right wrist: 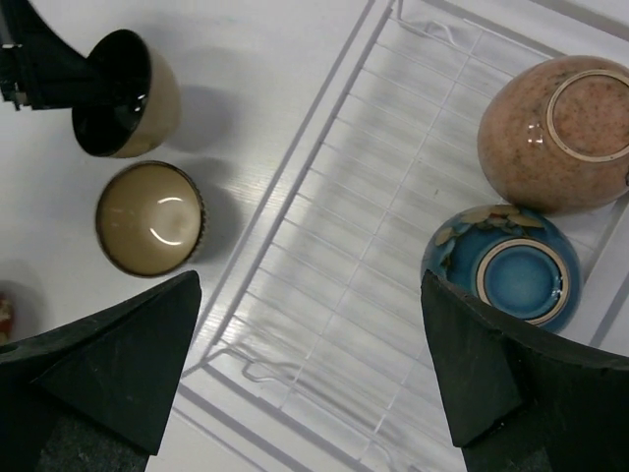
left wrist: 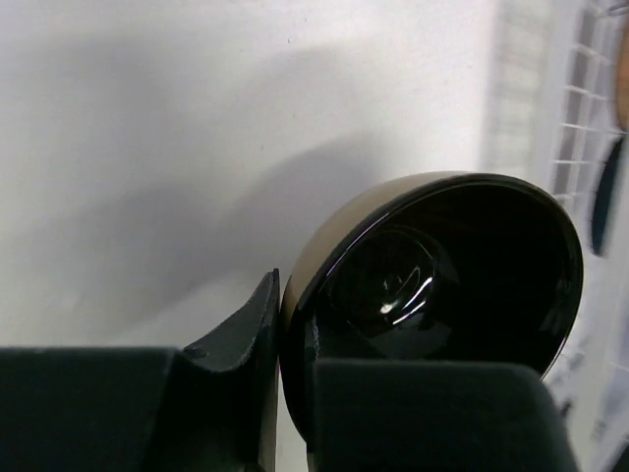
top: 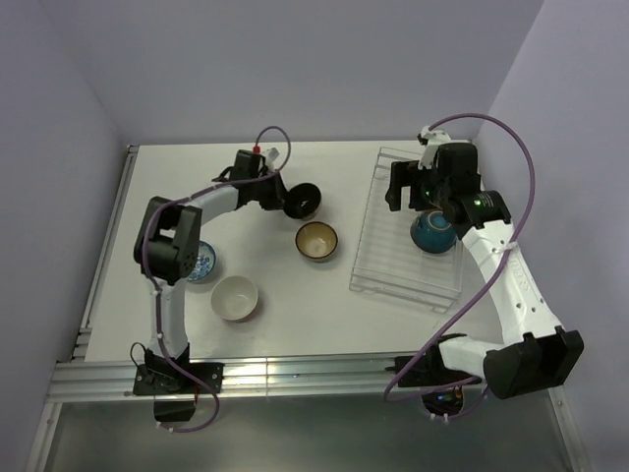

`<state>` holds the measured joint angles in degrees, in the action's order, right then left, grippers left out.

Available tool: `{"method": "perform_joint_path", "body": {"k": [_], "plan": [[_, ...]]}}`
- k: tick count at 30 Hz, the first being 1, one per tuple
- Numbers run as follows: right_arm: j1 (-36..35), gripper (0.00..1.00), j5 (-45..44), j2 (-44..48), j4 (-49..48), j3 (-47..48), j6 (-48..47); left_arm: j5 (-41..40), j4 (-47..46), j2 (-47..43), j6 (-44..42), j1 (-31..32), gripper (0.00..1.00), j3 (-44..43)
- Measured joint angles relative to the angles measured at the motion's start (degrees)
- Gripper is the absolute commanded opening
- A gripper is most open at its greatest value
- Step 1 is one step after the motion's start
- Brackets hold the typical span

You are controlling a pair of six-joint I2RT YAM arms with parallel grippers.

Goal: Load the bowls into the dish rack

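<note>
My left gripper (top: 283, 195) is shut on the rim of the black bowl (top: 304, 202), which is tan outside and tilted on its side; in the left wrist view one finger is inside the black bowl (left wrist: 462, 265) and one outside. A tan bowl (top: 316, 241) (right wrist: 149, 218), a cream-white bowl (top: 236, 298) and a blue-patterned bowl (top: 203, 263), partly under the left arm, stand on the table. The white dish rack (top: 398, 265) (right wrist: 354, 246) holds a dark blue bowl (right wrist: 506, 265) and a pinkish-brown bowl (right wrist: 560, 133), both upside down. My right gripper (right wrist: 310, 285) hangs open over the rack, holding nothing.
The rack sits at the right of the white table (top: 285, 324), near the right wall. A metal rail (top: 295, 374) runs along the near edge. Cables loop over both arms.
</note>
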<state>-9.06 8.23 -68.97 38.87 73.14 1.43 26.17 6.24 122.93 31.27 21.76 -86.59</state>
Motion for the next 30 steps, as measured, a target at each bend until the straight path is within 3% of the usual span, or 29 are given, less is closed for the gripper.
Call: {"method": "perform_joint_path", "body": {"k": [5,14,21,30], "plan": [[0.1,1.0,1.2,4.5,-1.6,-0.2,4.8,4.5,-0.5,-12.2,0.5,-3.4,0.0,5.9],[1.0,1.0,9.0,12.3,-3.3,-2.3,8.6,9.4,-11.6,-29.6,3.4,1.6,0.0,9.6],[5.7,1.0,21.0,14.6,-1.1,-5.3,11.2,14.9,-25.7,-25.8,14.3,9.9,0.0,16.2],[14.0,1.0,32.2,19.0,0.0,-11.0,18.2,17.7,-38.0,-16.4,27.2,16.8,0.0,16.8]]}}
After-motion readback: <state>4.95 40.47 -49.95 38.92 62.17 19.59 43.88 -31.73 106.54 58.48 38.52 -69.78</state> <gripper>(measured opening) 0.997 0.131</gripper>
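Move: The left gripper already holds the dark bowl by its rim, just off the table; the open right gripper waits about 28 cm to its right, 12 cm back and 20 cm higher. The brown bowl sits 8 cm right of the left gripper and 10 cm back. From the right gripper the dark bowl is some 24 cm left, 12 cm ahead and 19 cm below, while the blue bowl in the rack lies 10 cm right, 3 cm ahead, 20 cm down. Keep the left pinch on the rim and raise the dark bowl steeply, over 20 cm, then sweep it back and right towards the open right gripper while sinking a little, rolling until the left fingers point almost level to the right. Draw the right gripper back about 9 cm and slightly up, wide open, turning some 30 degrees so its fingers swing round towards the bowl. ##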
